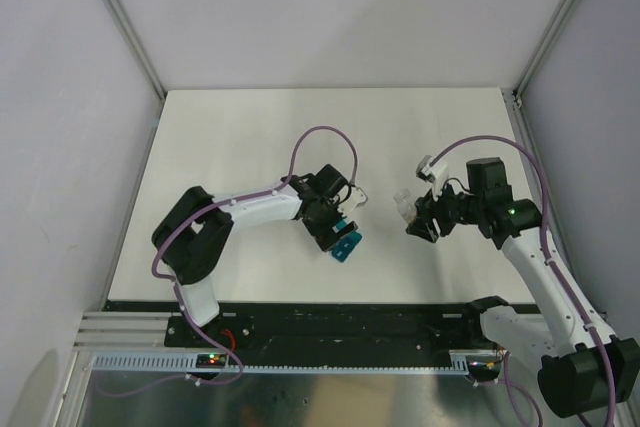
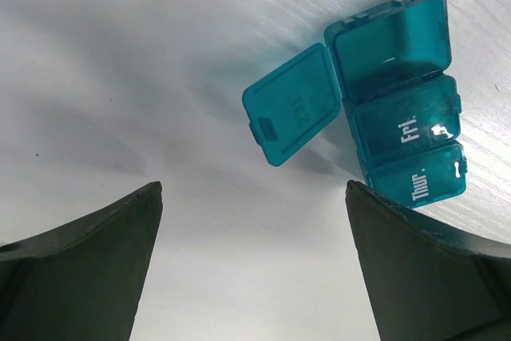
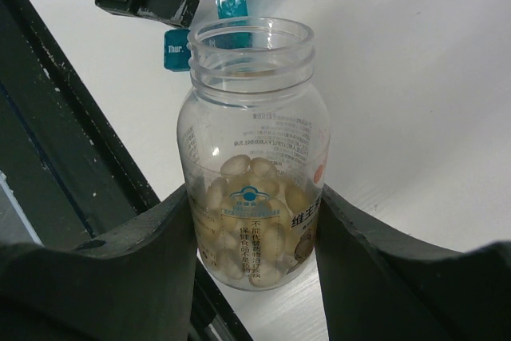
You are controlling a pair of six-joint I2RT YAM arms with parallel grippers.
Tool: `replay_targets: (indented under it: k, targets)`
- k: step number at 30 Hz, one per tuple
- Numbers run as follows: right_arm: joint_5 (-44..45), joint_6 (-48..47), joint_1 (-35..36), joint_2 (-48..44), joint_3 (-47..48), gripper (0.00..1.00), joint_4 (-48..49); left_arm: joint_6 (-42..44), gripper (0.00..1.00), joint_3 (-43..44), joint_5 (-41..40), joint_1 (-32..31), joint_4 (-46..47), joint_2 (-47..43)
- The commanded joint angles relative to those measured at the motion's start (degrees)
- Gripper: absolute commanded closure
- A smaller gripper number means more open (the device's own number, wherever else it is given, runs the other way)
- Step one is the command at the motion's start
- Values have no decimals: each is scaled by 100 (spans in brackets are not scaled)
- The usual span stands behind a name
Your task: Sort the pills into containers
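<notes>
The teal container strip (image 2: 407, 129) lies on the white table, with three joined compartments. Its end compartment (image 2: 390, 41) is open, lid (image 2: 291, 105) folded out; those marked "Fri." and "Thur." are closed. It also shows in the top view (image 1: 346, 245) and behind the bottle in the right wrist view (image 3: 177, 49). My left gripper (image 2: 252, 191) is open and empty, hovering just beside the strip (image 1: 338, 230). My right gripper (image 3: 254, 197) is shut on an uncapped clear bottle (image 3: 254, 157) holding several pale pills (image 3: 247, 221). In the top view the bottle (image 1: 404, 205) is held above the table, right of the strip.
The white table (image 1: 250, 137) is boxed in by grey walls and aluminium posts. A black rail (image 3: 72, 157) runs along the near edge. The left arm's black wrist (image 3: 148, 1) sits just beyond the bottle's mouth.
</notes>
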Motion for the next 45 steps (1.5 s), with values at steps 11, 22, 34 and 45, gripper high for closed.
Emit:
replay_targets:
  k: [11,22,34,45]
  targets:
    - [176,-269,118,167,54,100,81,-52,0,-28,-11,-83,199,-262]
    - [415,-709,245,324,46,100,-16,163,0,-116,-109,191,237,-811]
    - [1197,-1266,940,1071,54,100,293,538,0,-561,565,798,228,-2353]
    - [1368,-1234,1560,1493,257,100,668,398,0,-770,1588,1288,247,-3360]
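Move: The teal pill box lies about 14 cm to the left of the right gripper, roughly level with it in reach and some 16 cm below; its open lid sticks out 4 cm farther than the box's middle, 15 cm left of this hand. The empty left gripper hovers just beyond the box, 19 cm to the right gripper's left. From the left gripper the box is 5 cm right, 2 cm back and 1 cm lower. Lower the right gripper about 7 cm, slowly at first and then faster with a little drift left, keeping its grip on the open pill jar and tipping the jar's mouth left and down some 20 degrees towards the pill box. Hold the open left gripper beside the box briefly, then lift it clear about 13 cm and leftward, its fingers tilting forward and right. ##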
